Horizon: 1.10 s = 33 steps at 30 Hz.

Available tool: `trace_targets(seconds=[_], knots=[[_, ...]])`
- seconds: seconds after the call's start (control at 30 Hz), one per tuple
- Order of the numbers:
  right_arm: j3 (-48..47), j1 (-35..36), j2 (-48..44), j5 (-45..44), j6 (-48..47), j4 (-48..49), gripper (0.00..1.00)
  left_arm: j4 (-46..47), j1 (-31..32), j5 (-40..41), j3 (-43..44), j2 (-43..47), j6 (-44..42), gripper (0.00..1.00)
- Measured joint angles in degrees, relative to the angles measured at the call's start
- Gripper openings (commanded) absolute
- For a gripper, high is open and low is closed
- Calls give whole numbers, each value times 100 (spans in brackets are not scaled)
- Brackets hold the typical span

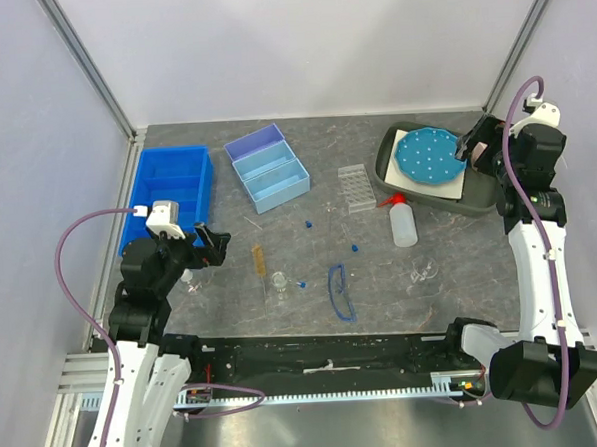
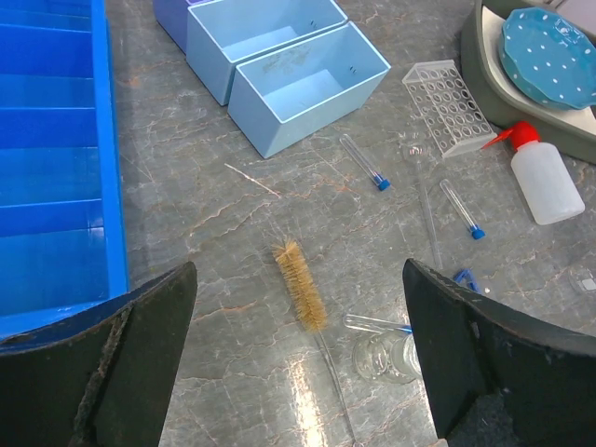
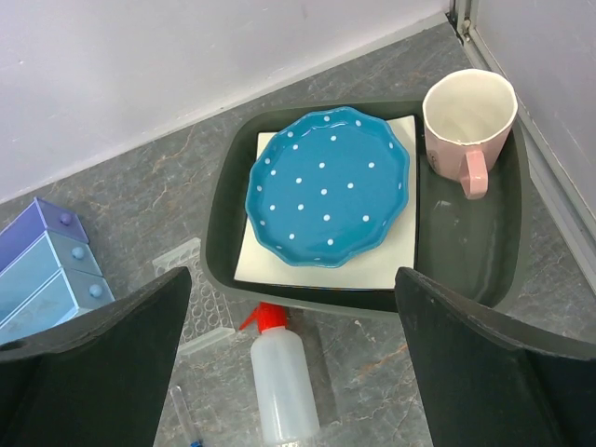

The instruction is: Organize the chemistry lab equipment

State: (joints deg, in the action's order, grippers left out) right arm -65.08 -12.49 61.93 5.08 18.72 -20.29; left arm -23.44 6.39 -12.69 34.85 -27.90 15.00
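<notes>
My left gripper [image 1: 212, 246] is open and empty, hovering above a tan bristle brush [image 2: 301, 284] and a small clear glass flask [image 2: 386, 357]. Blue-capped clear tubes [image 2: 363, 161] lie scattered nearby, one [image 2: 372, 324] against the flask. Blue-rimmed safety glasses [image 1: 338, 291] lie at front centre. My right gripper [image 1: 472, 146] is open and empty, high over the grey tray [image 3: 219, 251]. The white squeeze bottle [image 3: 284, 382] with its red nozzle lies just in front of that tray, below the right fingers.
A deep blue divided bin [image 1: 167, 190] stands at left, with pale blue boxes [image 1: 266, 170] beside it. A clear tube rack [image 1: 356, 188] lies mid-table. The tray holds a blue white-dotted plate [image 3: 328, 186] on a white sheet and a pink mug [image 3: 468, 121]. Walls enclose the table.
</notes>
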Motion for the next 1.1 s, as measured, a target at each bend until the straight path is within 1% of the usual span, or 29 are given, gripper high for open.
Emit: trace_targets(seconds=[0.17, 0.27, 0.3, 0.33, 0.43, 0.53, 0.57, 0.67, 0.73, 0.83, 0.97, 1.1], knots=[[-22, 0, 7, 129, -72, -50, 98, -4, 0, -28, 17, -2, 0, 98], [-83, -7, 35, 570, -304, -83, 98, -28, 0, -35, 57, 0, 9, 98], [-98, -7, 55, 933, -437, -92, 98, -44, 0, -33, 74, 11, 20, 98], [-98, 0, 63, 1104, -507, -92, 98, -68, 0, -33, 90, 24, 61, 98], [-98, 92, 131, 2365, -1045, -157, 98, -214, 0, 11, 177, 85, 234, 98], [-76, 496, 168, 3318, -1722, -293, 98, -614, 0, 24, 490, 24, 557, 97], [-31, 741, 166, 3672, -2118, -417, 98, -798, 0, 11, 658, -48, 682, 97], [240, 1178, 162, 4524, -3040, -758, 98, -1268, 0, 55, 1075, -275, 1043, 97], [533, 1226, 166, 4850, -3501, -949, 98, -1711, 0, 232, 1333, -455, 1290, 97], [909, 1222, 260, 5101, -4022, -1198, 98, -2352, 0, 669, 1556, -710, 1613, 97], [1043, 1222, 505, 5278, -4417, -1333, 98, -3126, 0, 1335, 1563, -1086, 2039, 97], [1045, 1222, 605, 5440, -4597, -1346, 98, -3486, 0, 1882, 1432, -1565, 2457, 97]])
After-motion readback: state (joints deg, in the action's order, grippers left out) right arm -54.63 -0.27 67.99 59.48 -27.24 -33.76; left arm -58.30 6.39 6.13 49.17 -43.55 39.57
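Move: The nearer blue-capped test tube lies roughly 29 cm to the right hand's left, 9 cm back and 30 cm below; the squeeze bottle is 15 cm left and 7 back, the tube rack 25 left and 4 ahead. The left hand has the glass beaker about 9 cm left, 5 back and 18 below, the blue bin some 16 left and 17 ahead, the brush bristles 8 right and 2 back. Swinging left about 19 cm, then also back and down some 10 cm each, the open right hand leaves the tray for the nearer test tube, turning about 75 degrees counter-clockwise and slowing high above the table. The open left hand first lifts slightly, then sinks back and left towards the beaker, its fingers tipping down. ##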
